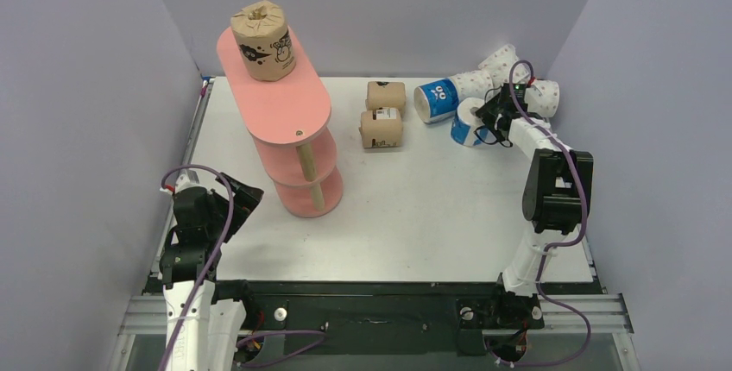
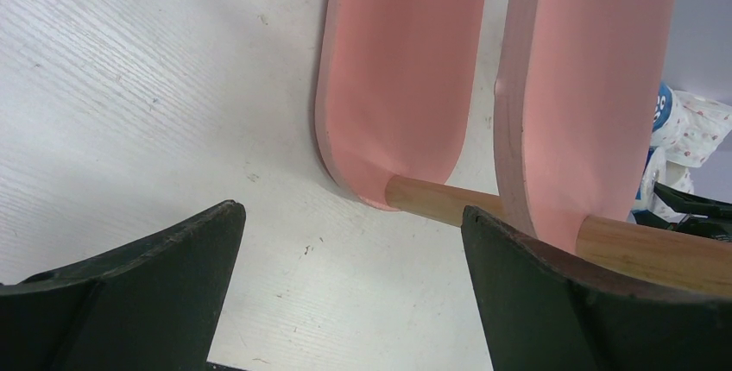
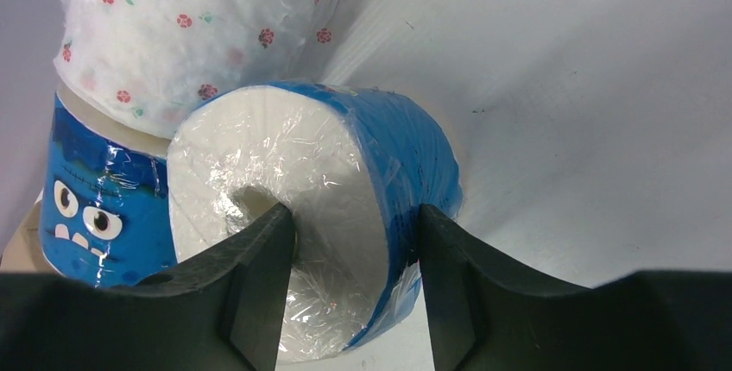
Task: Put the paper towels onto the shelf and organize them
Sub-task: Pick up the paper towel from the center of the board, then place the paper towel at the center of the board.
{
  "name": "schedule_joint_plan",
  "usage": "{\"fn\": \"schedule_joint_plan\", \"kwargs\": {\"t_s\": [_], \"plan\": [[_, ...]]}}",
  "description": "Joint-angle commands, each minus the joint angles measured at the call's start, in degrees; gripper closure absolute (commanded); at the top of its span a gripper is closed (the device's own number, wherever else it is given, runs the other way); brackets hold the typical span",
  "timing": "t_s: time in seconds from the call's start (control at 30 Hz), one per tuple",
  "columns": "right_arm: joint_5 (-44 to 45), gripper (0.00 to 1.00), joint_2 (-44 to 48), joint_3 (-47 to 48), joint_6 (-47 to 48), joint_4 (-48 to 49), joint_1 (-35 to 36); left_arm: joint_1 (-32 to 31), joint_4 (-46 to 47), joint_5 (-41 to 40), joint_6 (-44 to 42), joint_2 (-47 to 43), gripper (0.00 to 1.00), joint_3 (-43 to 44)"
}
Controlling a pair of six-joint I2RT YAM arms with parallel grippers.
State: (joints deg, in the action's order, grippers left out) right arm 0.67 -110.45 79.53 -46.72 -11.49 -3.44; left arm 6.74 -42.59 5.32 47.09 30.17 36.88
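Note:
The pink shelf [image 1: 285, 105] stands at the left with one brown paper towel roll [image 1: 263, 40] upright on its top board. Two brown rolls [image 1: 385, 95] [image 1: 381, 128] lie on the table. At the far right a blue roll [image 1: 436, 99] and white pink-dotted rolls [image 1: 501, 65] lie in a cluster. My right gripper [image 1: 488, 121] [image 3: 356, 242] is shut on another blue roll [image 3: 311, 164], which stands on end on the table: one finger in its core, the other against its blue wall. My left gripper [image 1: 237, 198] [image 2: 354, 250] stands open and empty near the shelf's lowest board [image 2: 397, 69].
A blue roll with a monster face [image 3: 104, 190] and a dotted white roll [image 3: 198, 26] press against the gripped roll. Grey walls close in the table on three sides. A wooden post [image 2: 432, 201] of the shelf lies just ahead of my left fingers.

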Motion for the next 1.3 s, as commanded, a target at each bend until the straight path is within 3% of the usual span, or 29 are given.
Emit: {"fn": "schedule_joint_plan", "kwargs": {"t_s": [0.0, 0.27, 0.47, 0.67, 0.8, 1.0, 1.27], "plan": [[1.3, 0.60, 2.4, -0.9, 0.1, -0.6, 0.7, 0.4, 3.1, 0.9, -0.9, -0.1, 0.04, 0.6], [4.8, 0.64, 18.9, -9.3, -3.2, 0.5, 2.8, 0.4, 3.1, 2.1, -0.4, -0.5, 0.04, 1.3], [9.1, 0.64, 35.7, -16.4, -0.9, -1.9, 13.7, 0.3, 4.7, 5.6, 1.4, -1.6, 0.04, -0.6], [12.4, 0.64, 45.2, -20.6, 6.1, -9.0, 27.1, 0.4, 4.8, 7.1, 2.1, -3.1, 0.04, -1.9], [13.8, 0.64, 47.5, -22.3, 11.4, -15.0, 36.6, 0.3, 4.3, 7.1, 2.4, -3.8, 0.04, -2.0], [7.3, 0.62, 47.0, -27.1, 18.5, -18.5, 49.3, 0.3, 6.4, 7.3, 4.6, -5.0, 0.03, -4.2], [1.6, 0.62, 43.4, -33.2, 20.1, -14.0, 54.4, 0.3, 7.7, 7.7, 4.8, -4.6, 0.03, -5.5]]}}
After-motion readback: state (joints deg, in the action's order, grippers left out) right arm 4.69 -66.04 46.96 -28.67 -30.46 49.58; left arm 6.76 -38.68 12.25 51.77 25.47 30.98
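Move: One blue-wrapped paper towel is already in my right grip, its middle about 3 cm left of my fingers, 1 cm back and 4 cm below. The clear front middle of the board lies some 35 cm back, 25 cm left and 9 cm down. The lying blue-and-white roll is roughly 6 cm ahead and 13 cm left, the nearer brown roll 30 cm left, 2 cm back. From my left hand, that clear spot is about 33 cm right, 5 cm back. Keeping one finger in the core and the other on the wrapper, I draw the paper towel straight back, then lift it some 15 cm in an arc back and left, and sink again towards the front middle of the board. Altogether my right hand goes about 33 cm back and 23 cm left, turning roughly 60 degrees counter-clockwise. My open, empty left hand drifts 2 cm right. ##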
